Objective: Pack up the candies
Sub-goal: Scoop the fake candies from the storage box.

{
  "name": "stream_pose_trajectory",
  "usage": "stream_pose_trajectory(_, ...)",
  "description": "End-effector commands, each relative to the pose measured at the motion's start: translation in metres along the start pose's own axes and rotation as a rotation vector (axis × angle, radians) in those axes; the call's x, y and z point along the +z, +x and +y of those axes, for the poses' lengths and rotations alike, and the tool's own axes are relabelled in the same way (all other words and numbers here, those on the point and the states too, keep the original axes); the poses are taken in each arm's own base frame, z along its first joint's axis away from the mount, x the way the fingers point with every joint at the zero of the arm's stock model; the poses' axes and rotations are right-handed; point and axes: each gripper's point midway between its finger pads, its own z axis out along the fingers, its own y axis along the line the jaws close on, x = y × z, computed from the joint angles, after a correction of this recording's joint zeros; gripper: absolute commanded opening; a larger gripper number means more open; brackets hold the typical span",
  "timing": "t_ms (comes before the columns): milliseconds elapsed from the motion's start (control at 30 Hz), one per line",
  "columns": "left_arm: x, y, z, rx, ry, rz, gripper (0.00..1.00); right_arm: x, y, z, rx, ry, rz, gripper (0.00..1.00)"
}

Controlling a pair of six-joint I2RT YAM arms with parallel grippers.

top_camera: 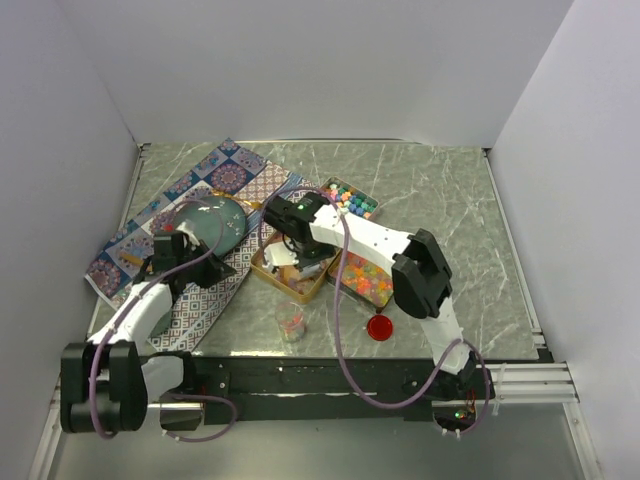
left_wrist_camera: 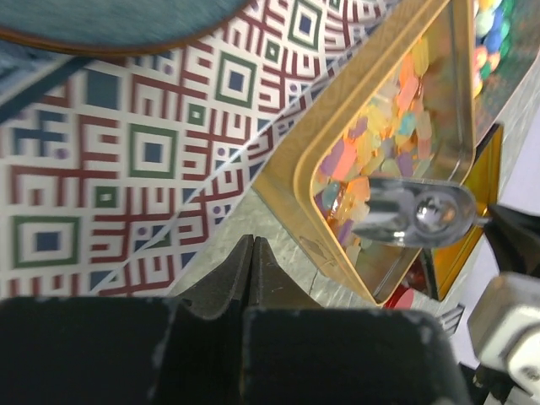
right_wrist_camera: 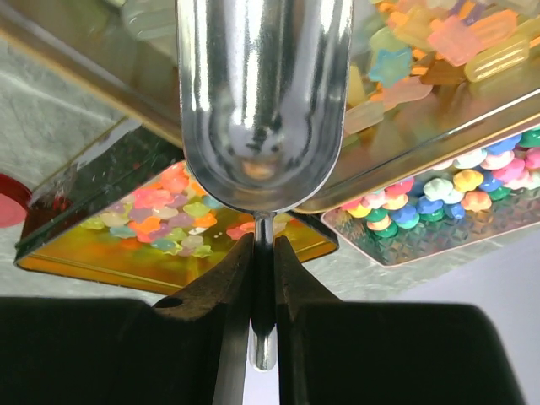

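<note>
Three open gold tins hold the candies: pastel round ones, orange-pink ones and translucent yellow-pink ones. My right gripper is shut on the thin handle of a metal scoop, which hangs over the tin of translucent candies. The scoop's bowl looks empty. My left gripper is shut on nothing. It sits low over the edge of the patterned cloth, just left of that tin.
A teal plate lies on the cloth behind the left gripper. A small clear cup and a red round disc stand on the marble table near the front edge. White walls enclose three sides.
</note>
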Motion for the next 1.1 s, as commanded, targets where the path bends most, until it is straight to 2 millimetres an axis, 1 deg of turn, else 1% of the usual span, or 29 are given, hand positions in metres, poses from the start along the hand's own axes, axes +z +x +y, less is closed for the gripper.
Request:
stream_pose_trajectory(0, 0.012, 0.003, -0.015, 0.039, 0.052, 0.014, 0.01, 0.003, -0.020, 0.000, 0.085, -0.067, -0.027, 0.00)
stream_pose_trajectory(67, 0.018, 0.006, -0.010, 0.030, 0.028, 0.031, 0.01, 0.006, -0.021, -0.001, 0.106, -0.071, -0.004, 0.00)
stream_pose_trajectory(133, 0.025, 0.007, -0.006, 0.021, 0.009, 0.041, 0.01, 0.004, -0.023, -0.007, 0.124, -0.042, -0.001, 0.00)
stream_pose_trajectory(200, 0.031, 0.008, -0.005, 0.018, 0.004, 0.058, 0.01, 0.006, -0.025, -0.008, 0.131, -0.034, -0.004, 0.00)
stream_pose_trajectory(367, 0.043, 0.008, -0.010, 0.032, 0.017, 0.072, 0.01, 0.011, -0.031, -0.005, 0.162, -0.044, -0.015, 0.00)
stream_pose_trajectory(467, 0.050, 0.010, -0.012, 0.034, 0.022, 0.095, 0.01, 0.013, -0.042, -0.011, 0.204, -0.026, -0.047, 0.00)
stream_pose_trajectory(500, 0.053, 0.010, -0.013, 0.037, 0.034, 0.094, 0.01, 0.011, -0.046, -0.018, 0.225, -0.001, -0.062, 0.00)
stream_pose_trajectory(600, 0.057, 0.010, -0.020, 0.053, 0.085, 0.100, 0.01, 0.008, -0.054, -0.031, 0.328, 0.052, -0.095, 0.00)
stream_pose_trajectory(667, 0.059, 0.015, -0.023, 0.057, 0.121, 0.119, 0.01, 0.008, -0.058, -0.034, 0.378, 0.071, -0.116, 0.00)
stream_pose_trajectory(700, 0.062, 0.017, -0.022, 0.059, 0.128, 0.126, 0.01, 0.010, -0.059, -0.031, 0.392, 0.066, -0.111, 0.00)
stream_pose_trajectory(833, 0.064, 0.022, -0.031, 0.088, 0.185, 0.146, 0.01, 0.016, -0.064, -0.029, 0.414, 0.053, -0.116, 0.00)
stream_pose_trajectory(867, 0.064, 0.024, -0.029, 0.085, 0.188, 0.148, 0.01, 0.016, -0.065, -0.031, 0.418, 0.056, -0.123, 0.00)
stream_pose_trajectory(900, 0.064, 0.026, -0.031, 0.076, 0.207, 0.156, 0.01, 0.016, -0.070, -0.030, 0.425, 0.045, -0.141, 0.00)
stream_pose_trajectory(933, 0.065, 0.024, -0.035, 0.083, 0.232, 0.145, 0.01, 0.018, -0.073, -0.031, 0.425, 0.043, -0.148, 0.00)
stream_pose_trajectory(1000, 0.066, 0.027, -0.036, 0.075, 0.244, 0.154, 0.01, 0.020, -0.079, -0.031, 0.408, 0.032, -0.173, 0.00)
stream_pose_trajectory(1033, 0.066, 0.027, -0.038, 0.080, 0.248, 0.156, 0.01, 0.016, -0.084, -0.040, 0.405, 0.067, -0.212, 0.00)
stream_pose_trajectory(1067, 0.066, 0.025, -0.040, 0.087, 0.255, 0.155, 0.01, 0.025, -0.084, -0.035, 0.386, 0.064, -0.207, 0.00)
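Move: My right hand holds the scoop over the gold tin's right part; the tin's middle lies about 5 cm left, 1 cm back and 7 cm down. From that hand the dark tin is some 12 cm right and 2 cm back, the silver tin 13 cm ahead and 7 cm right, the clear jar 12 cm back and 5 cm left. From my shut left hand the gold tin's middle is about 13 cm right, 3 cm ahead and 4 cm down. I work the scoop, still gripped in my right fingers, about 5 cm left through the gold tin's candies and a little down, turning it some 20 degrees clockwise. Meanwhile my left hand, fingers kept shut, sinks about 5 cm and goes some 5 cm right, coming up against the outside of the tin's left corner and swinging slightly clockwise. ##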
